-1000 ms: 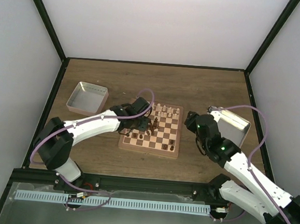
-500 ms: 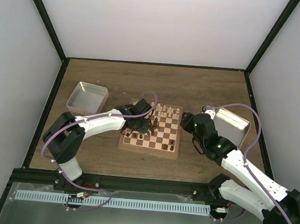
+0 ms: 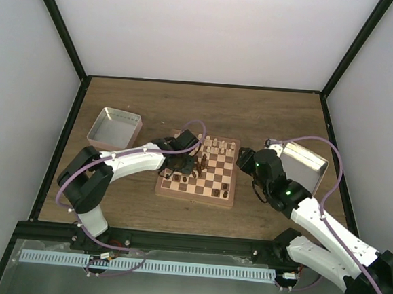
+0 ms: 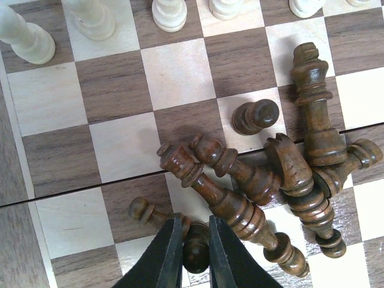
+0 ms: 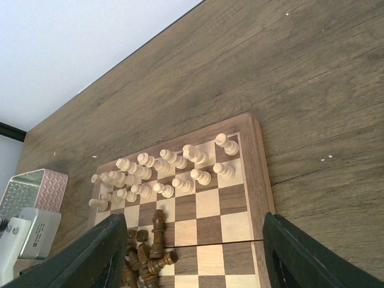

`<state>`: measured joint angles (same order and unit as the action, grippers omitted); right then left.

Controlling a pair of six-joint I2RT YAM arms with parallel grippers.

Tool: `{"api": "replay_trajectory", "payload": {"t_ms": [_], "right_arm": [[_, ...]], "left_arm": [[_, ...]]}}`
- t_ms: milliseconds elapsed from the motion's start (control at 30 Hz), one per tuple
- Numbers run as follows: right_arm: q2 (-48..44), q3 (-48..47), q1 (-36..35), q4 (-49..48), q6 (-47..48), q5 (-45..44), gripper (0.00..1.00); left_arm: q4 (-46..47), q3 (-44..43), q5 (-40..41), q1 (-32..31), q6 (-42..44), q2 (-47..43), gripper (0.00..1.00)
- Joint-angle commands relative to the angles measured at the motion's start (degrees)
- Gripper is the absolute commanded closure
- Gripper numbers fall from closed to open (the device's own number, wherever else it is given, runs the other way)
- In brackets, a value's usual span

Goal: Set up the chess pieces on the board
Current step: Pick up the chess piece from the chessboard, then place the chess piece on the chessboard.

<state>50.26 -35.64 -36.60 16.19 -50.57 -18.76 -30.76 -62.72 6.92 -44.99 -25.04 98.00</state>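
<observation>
The board lies at the table's middle. Pale chess pieces stand in two rows along its far side, and they show as well in the right wrist view. Dark chess pieces lie in a heap near the board's centre. My left gripper is down at the heap's near edge, shut on a dark pawn whose round head sits between the black fingers. Beside it lies another dark pawn. My right gripper hangs open above the board's right part, holding nothing.
A shallow metal tray stands left of the board and another to the right, behind my right arm. A few dark pieces stand on the near squares. Black frame posts and white walls enclose the table.
The left gripper's fingers have closed onto the dark pawn at the heap's edge. The right arm shifted slightly left toward the board and now holds still.
</observation>
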Motion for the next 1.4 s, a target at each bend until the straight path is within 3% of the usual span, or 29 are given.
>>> {"api": "replay_trajectory", "payload": {"t_ms": [0, 200, 433, 533, 967, 1367], "right_arm": [[-1.0, 0.2, 0.3, -0.5, 0.3, -0.2, 0.37], [-1.2, 0.0, 0.2, -1.5, 1.9, 1.9, 0.37], [4.6, -3.1, 0.3, -11.0, 12.5, 22.9, 0.40], [9.0, -4.8, 0.3, -10.9, 12.8, 26.6, 0.40], [12.8, -5.1, 0.3, -9.9, 11.0, 26.8, 0.41], [14.3, -4.8, 0.3, -10.7, 10.5, 26.0, 0.41]], "left_arm": [[-0.1, -0.2, 0.0, 0.2, 0.4, 0.2, 0.89], [-0.8, -0.4, 1.4, 0.2, 1.5, -2.8, 0.89], [-2.5, -0.7, 1.2, 0.2, 3.2, -7.2, 0.89], [-2.4, -0.6, 1.0, 0.3, 3.9, -9.5, 0.89], [-4.1, 2.0, 0.1, 0.6, 2.5, -13.5, 0.89], [-11.2, 10.9, 2.3, 0.6, -4.2, -25.6, 0.88]]}}
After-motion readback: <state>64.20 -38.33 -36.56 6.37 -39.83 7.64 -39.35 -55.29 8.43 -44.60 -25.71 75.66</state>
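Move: The left fingertips are already around a dark chess piece at the left edge of the pile. The pile's middle is about 5 cm right of this hand and 2 cm ahead, and the standing dark pawn 6 cm ahead and 4 cm right. The nearest placed pawn stands some 5 cm straight back. For the open right hand the pile lies about 15 cm left, 4 cm ahead and 13 cm below. Straight up first: the left hand keeps its pinch on the dark piece and lifts it some 7 cm off the board, then carries it level to the left and back, about 5 and 4 cm, over the placed pawns. Meanwhile the right hand, empty and open, sweeps about 9 cm left towards the pile, sinking slightly and turning roughly 30 degrees counter-clockwise. ##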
